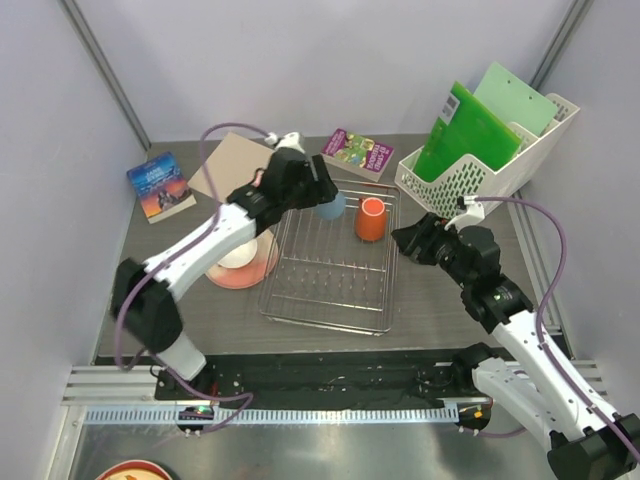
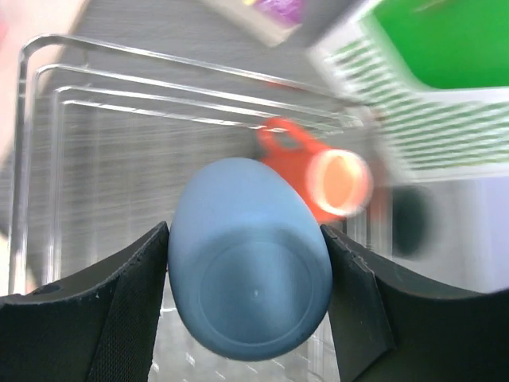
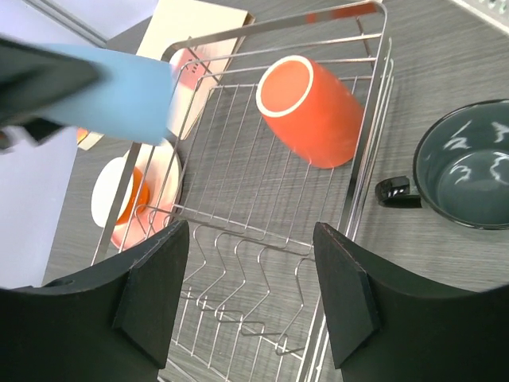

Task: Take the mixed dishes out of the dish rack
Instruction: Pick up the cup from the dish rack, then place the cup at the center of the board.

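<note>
The silver wire dish rack (image 1: 325, 322) stands mid-table. My left gripper (image 1: 318, 200) is shut on the light blue cup (image 2: 248, 270) at the rack's far left corner, with both pads pressed on its sides and its base facing the wrist camera. An orange mug (image 1: 370, 218) lies in the rack's far right part, also seen as the orange mug (image 3: 310, 107). My right gripper (image 3: 250, 286) hangs open over the rack's right side, holding nothing. The dark grey mug (image 3: 469, 175) stands upright on the table just right of the rack. Left of the rack, a pink plate (image 1: 262, 268) carries the white bowl (image 1: 237, 257).
A white perforated holder (image 1: 470, 180) with green folders stands at the back right. A purple book (image 1: 358, 152) lies behind the rack. At the far left lie a brown board (image 1: 232, 160) and a blue book (image 1: 160, 185). Grey walls close in on both sides.
</note>
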`<state>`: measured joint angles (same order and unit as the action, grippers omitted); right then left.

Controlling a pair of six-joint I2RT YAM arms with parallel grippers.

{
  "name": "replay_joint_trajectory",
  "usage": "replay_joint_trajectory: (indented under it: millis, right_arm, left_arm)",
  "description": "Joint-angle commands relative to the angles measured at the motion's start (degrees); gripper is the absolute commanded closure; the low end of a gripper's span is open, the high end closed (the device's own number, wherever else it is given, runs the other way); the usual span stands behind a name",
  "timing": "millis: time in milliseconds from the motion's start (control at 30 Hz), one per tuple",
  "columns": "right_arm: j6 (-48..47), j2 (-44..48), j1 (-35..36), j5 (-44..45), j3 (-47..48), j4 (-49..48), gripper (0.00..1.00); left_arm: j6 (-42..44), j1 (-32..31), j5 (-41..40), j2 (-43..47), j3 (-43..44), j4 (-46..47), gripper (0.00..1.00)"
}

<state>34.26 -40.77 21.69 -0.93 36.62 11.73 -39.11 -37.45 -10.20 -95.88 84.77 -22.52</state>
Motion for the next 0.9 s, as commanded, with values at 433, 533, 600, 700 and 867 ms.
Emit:
replay_joint_trajectory:
  millis: [433,533,600,700,867]
  right_arm:
    - [16.35,-2.81,0.28,-18.58,-5.16,-33.42,0.35]
    - [17.33,-4.05,0.28,-19.11,-4.81,-36.42,0.34]
    - [17.68,-5.71,0.37,-19.2,-4.28,-37.47,0.34]
    - [18.12,-8.09,0.37,-19.46,-3.66,-39.58,0.34]
    - [19.17,-11.6,0.37,-19.81,-2.08,-42.92,0.34]
  left_arm:
    - [-47.19,8.62,47.46,13.53,-35.19,81.04,1.0]
    - [-49.21,8.54,47.81,12.99,-36.34,84.31,1.0]
    - [-49.57,8.54,48.08,12.82,-36.69,84.84,1.0]
    - [-50.18,8.19,48.6,12.56,-36.7,85.8,1.0]
    - [-50.71,7.83,49.57,12.29,-37.13,86.86,1.0]
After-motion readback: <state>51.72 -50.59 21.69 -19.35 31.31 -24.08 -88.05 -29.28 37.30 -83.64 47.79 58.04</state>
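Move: The left hand already holds the blue cup clear of the dish rack, and is bringing it to the right gripper, about 12 cm back and 17 cm to its right at much the same height. The orange mug stands some 5 cm ahead, 12 cm right and 15 cm below the left hand. From the right hand, the cup is roughly 12 cm ahead and 16 cm left, about level; the grey mug is about 10 cm ahead, 6 cm right and 15 cm below. Keeping its grip on the blue cup, the left arm lifts it about 13 cm while drawing back some 11 cm, and swings the wrist round by roughly 70 degrees, so that fingers that pointed forward and down now point right, cup mouth towards the right gripper. The right hand, fingers still apart and empty, comes up to meet it, going left about 7 cm and up 6 cm while its left side rolls up and it turns counter-clockwise. ##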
